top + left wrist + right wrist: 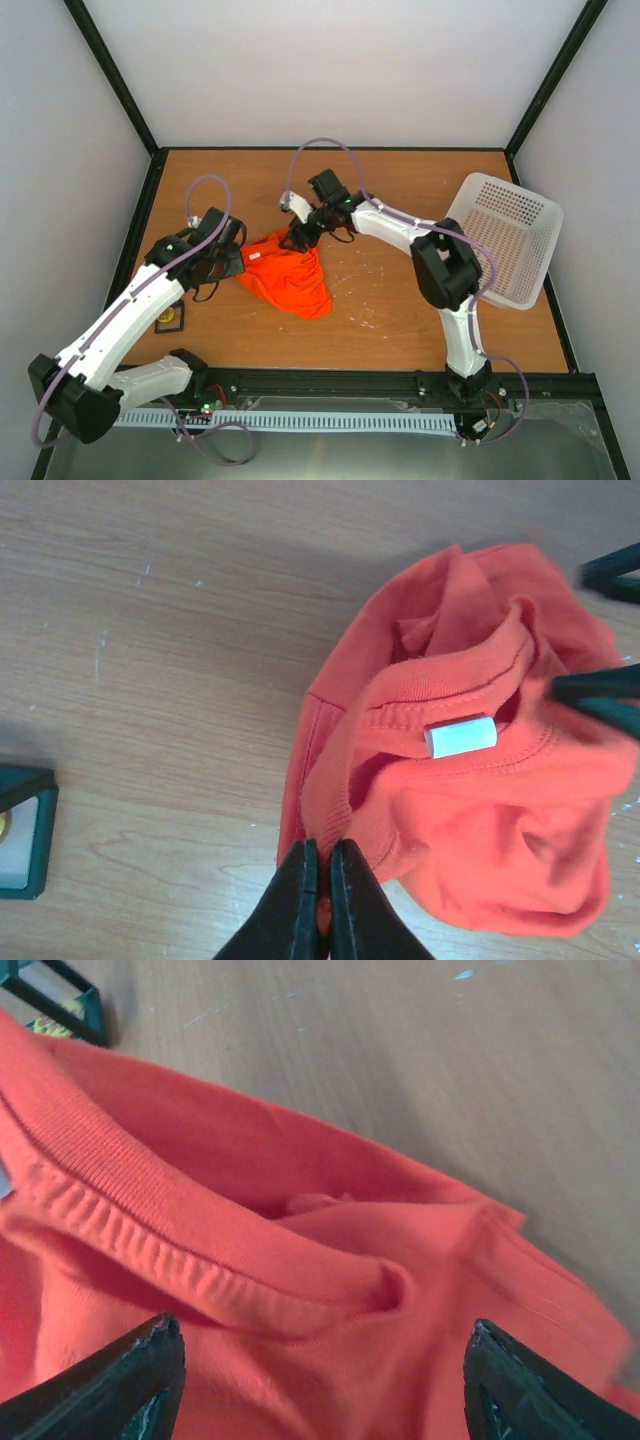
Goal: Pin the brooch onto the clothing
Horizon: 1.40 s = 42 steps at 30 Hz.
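The orange T-shirt point(290, 280) lies crumpled on the table's middle. My left gripper point(238, 265) is shut on the ribbed neck collar point(335, 810), its fingertips point(300, 880) pinching the fabric at the shirt's left edge. A white label point(460, 736) shows inside the neck. My right gripper point(298, 240) is open and empty, its jaws spread wide just above the collar point(200, 1250) on the shirt's far side. The brooch point(168, 318) is a small golden disc in the black box point(170, 318) left of the shirt, apart from both grippers.
The black box shows at the left edge of the left wrist view point(25, 830) and at the top left of the right wrist view point(60, 1000). A white perforated basket point(510, 240) stands at the right table edge.
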Each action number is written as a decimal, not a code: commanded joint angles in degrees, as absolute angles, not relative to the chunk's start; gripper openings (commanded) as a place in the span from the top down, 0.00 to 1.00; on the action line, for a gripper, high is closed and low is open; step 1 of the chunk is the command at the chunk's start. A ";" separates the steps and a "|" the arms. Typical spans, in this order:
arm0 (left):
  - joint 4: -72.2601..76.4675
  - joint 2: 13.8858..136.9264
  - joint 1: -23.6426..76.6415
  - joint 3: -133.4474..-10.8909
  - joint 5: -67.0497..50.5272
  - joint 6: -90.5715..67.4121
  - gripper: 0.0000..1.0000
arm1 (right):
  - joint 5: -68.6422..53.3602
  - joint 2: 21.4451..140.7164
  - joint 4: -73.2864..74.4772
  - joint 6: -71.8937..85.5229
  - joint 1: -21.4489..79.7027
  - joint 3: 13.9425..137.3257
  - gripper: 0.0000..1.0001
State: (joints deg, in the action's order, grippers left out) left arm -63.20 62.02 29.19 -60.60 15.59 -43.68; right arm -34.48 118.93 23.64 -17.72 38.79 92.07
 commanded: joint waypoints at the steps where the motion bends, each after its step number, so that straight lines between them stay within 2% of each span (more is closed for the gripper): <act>1: -58.64 59.40 28.98 -59.52 14.25 -39.53 0.99 | -37.01 123.27 25.79 -19.17 40.56 95.99 0.26; 6: -58.57 60.43 28.92 -60.12 15.68 -37.54 0.99 | -38.96 128.93 27.23 -18.18 40.78 100.82 0.28; 8: -58.28 60.91 28.92 -60.55 16.06 -36.83 0.99 | -40.78 131.19 27.56 -17.09 40.78 103.16 0.37; 10: -58.46 61.52 28.92 -62.24 16.61 -36.15 0.99 | -42.85 132.27 28.33 -15.93 40.78 105.87 0.64; 11: -58.78 61.92 28.87 -63.28 16.95 -35.79 0.99 | -42.03 131.93 28.84 -14.39 40.78 106.96 0.85; 12: -59.19 62.22 28.91 -64.65 17.58 -35.55 0.99 | -39.95 130.72 29.57 -13.24 40.78 107.81 0.96; 20: -61.64 65.71 28.86 -83.57 24.81 -32.05 0.99 | -14.78 109.25 44.32 -10.94 38.50 111.66 0.97; 24: -57.43 67.06 28.90 -99.15 20.44 -22.85 0.99 | -6.23 98.38 51.93 -10.92 38.50 115.36 0.97; 29: -47.22 63.59 28.90 -112.66 -0.73 -11.32 0.99 | -15.61 82.84 51.78 -8.93 40.53 117.64 0.97; 34: -44.43 62.11 28.87 -120.09 -12.79 -15.82 0.99 | -25.45 66.79 33.99 -1.39 44.43 107.09 0.97; 37: -40.82 61.48 28.92 -120.68 -17.01 -19.39 0.99 | -27.60 62.13 24.14 5.05 44.47 102.93 0.97; 40: -38.13 62.28 28.92 -122.40 -16.97 -20.16 0.99 | -28.06 63.63 22.35 7.09 44.47 106.50 0.98; 42: -38.17 64.11 28.92 -124.51 -13.02 -19.24 0.99 | -23.65 66.06 23.91 5.29 44.46 111.00 0.97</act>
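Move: The clothing's right collar end, which the open right gripper is going for, lies about 4 cm to its left, level fore and aft, and 4 cm below. The white tag on the collar is some 7 cm to the right hand's left, 4 cm back and slightly below. From the left hand, which already pinches the other collar end, the aim lies about 8 cm right, 9 cm ahead and 10 cm lower; the black tray is roughly 15 cm left, 10 cm back and 14 cm below. While the left hand keeps its pinch and hardly moves, the right hand eases about 4 cm left and down onto the free collar end and shuts its fingers on it. Then both sweep the clothing steeply up by some 50 cm, the left first reaching a little forward before drawing back, the right coming well back and about 20 cm to the right, away from the left hand, as both wrists tip the fingers upward from their downward slant. ##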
